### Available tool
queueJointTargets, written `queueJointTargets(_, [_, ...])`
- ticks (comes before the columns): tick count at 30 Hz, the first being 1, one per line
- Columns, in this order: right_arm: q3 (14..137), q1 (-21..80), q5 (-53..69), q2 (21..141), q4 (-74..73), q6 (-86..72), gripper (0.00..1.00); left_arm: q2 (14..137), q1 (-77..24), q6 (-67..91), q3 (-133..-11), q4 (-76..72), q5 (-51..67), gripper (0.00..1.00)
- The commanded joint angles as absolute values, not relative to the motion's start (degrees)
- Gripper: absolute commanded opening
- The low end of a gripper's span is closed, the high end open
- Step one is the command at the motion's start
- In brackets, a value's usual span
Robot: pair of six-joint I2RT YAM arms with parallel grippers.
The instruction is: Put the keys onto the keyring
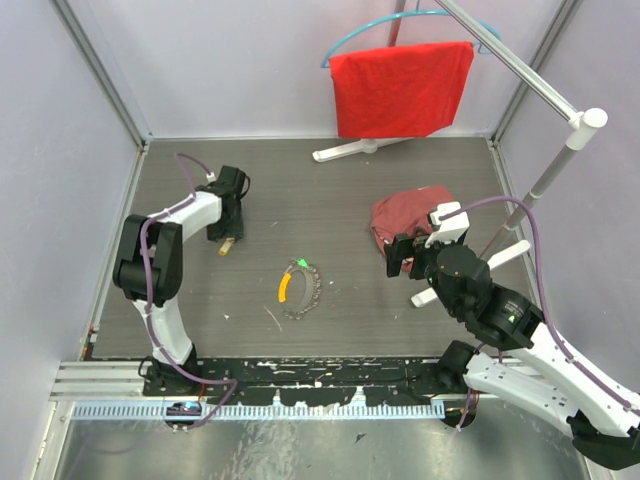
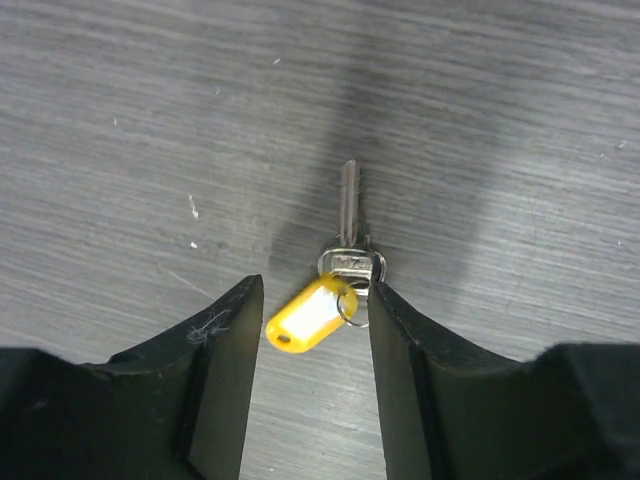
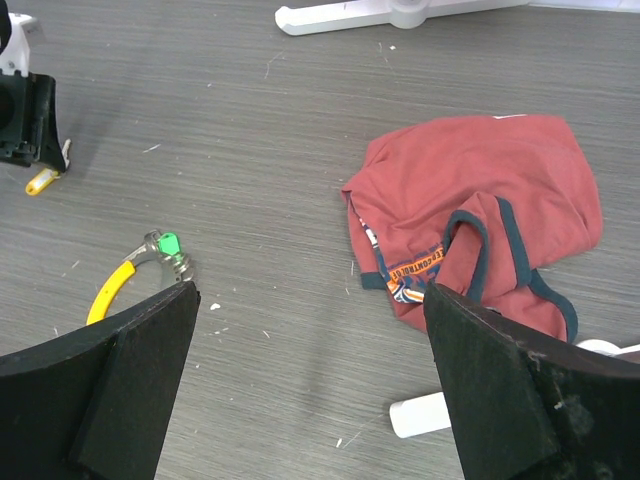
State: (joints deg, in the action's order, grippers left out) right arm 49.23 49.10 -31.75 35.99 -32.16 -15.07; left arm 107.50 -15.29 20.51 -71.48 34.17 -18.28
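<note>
A small silver key with a yellow-orange tag lies flat on the grey table. My left gripper is low over it, open. Its fingers straddle the tag, and the right finger sits close to the key's head. The top view shows this key at the left gripper. The keyring, a thin grey loop with a yellow curved section, lies mid-table with a green-headed key at its top. The right wrist view shows the green key and yellow section. My right gripper hovers open and empty.
A crumpled red garment lies just behind the right gripper. A red cloth hangs on a teal hanger at the back. The white rack base and a slanted pole stand at the back right.
</note>
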Motion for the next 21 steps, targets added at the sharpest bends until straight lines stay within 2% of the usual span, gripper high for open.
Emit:
queueJointTargets(1, [50.99,49.22,-31.34,35.68,-31.11,-14.33,1.00,110.13,-14.63,18.10,-74.81,34.82,-16.42,0.52])
queueJointTargets(6, [50.94,49.22,-31.20,35.42,-31.34,-14.50,1.00,111.50,-14.63,17.51,-75.32,35.07,-12.43,0.49])
queueJointTargets(9, [50.89,49.22,-31.05,35.33,-31.40,-14.50,1.00,111.54,-14.74,17.45,-74.56,34.50,-8.57,0.39])
queueJointTargets(13, [50.89,49.22,-30.98,35.46,-31.46,-14.64,1.00,110.24,-15.86,18.71,-72.35,33.04,-4.23,0.31])
queueJointTargets(21, [50.99,49.26,-30.17,36.03,-31.25,-15.29,1.00,109.31,-23.84,21.89,-73.17,30.73,0.49,0.23])
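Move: The keys with the yellow tag lie almost at the left hand's fingertips, about 1 cm ahead, 1 cm to the right and 1 cm lower, the tag trailing back towards the robot. The keyring lies on the table some 13 cm back and 17 cm to the right of that hand, 2 cm lower. From the idle right hand, the keys lie roughly 15 cm ahead, 36 cm to the left and 26 cm below. The left fingers close on the yellow tag by the key and pinch it, after the hand eases about 1 cm forward and a touch down. While they shut, the hand swings off to the right, about 7 cm in all and fastest at the end, staying low, towards the keyring; the wrist tips the fingertips some 10 degrees to the right and turns about 10 degrees clockwise. ##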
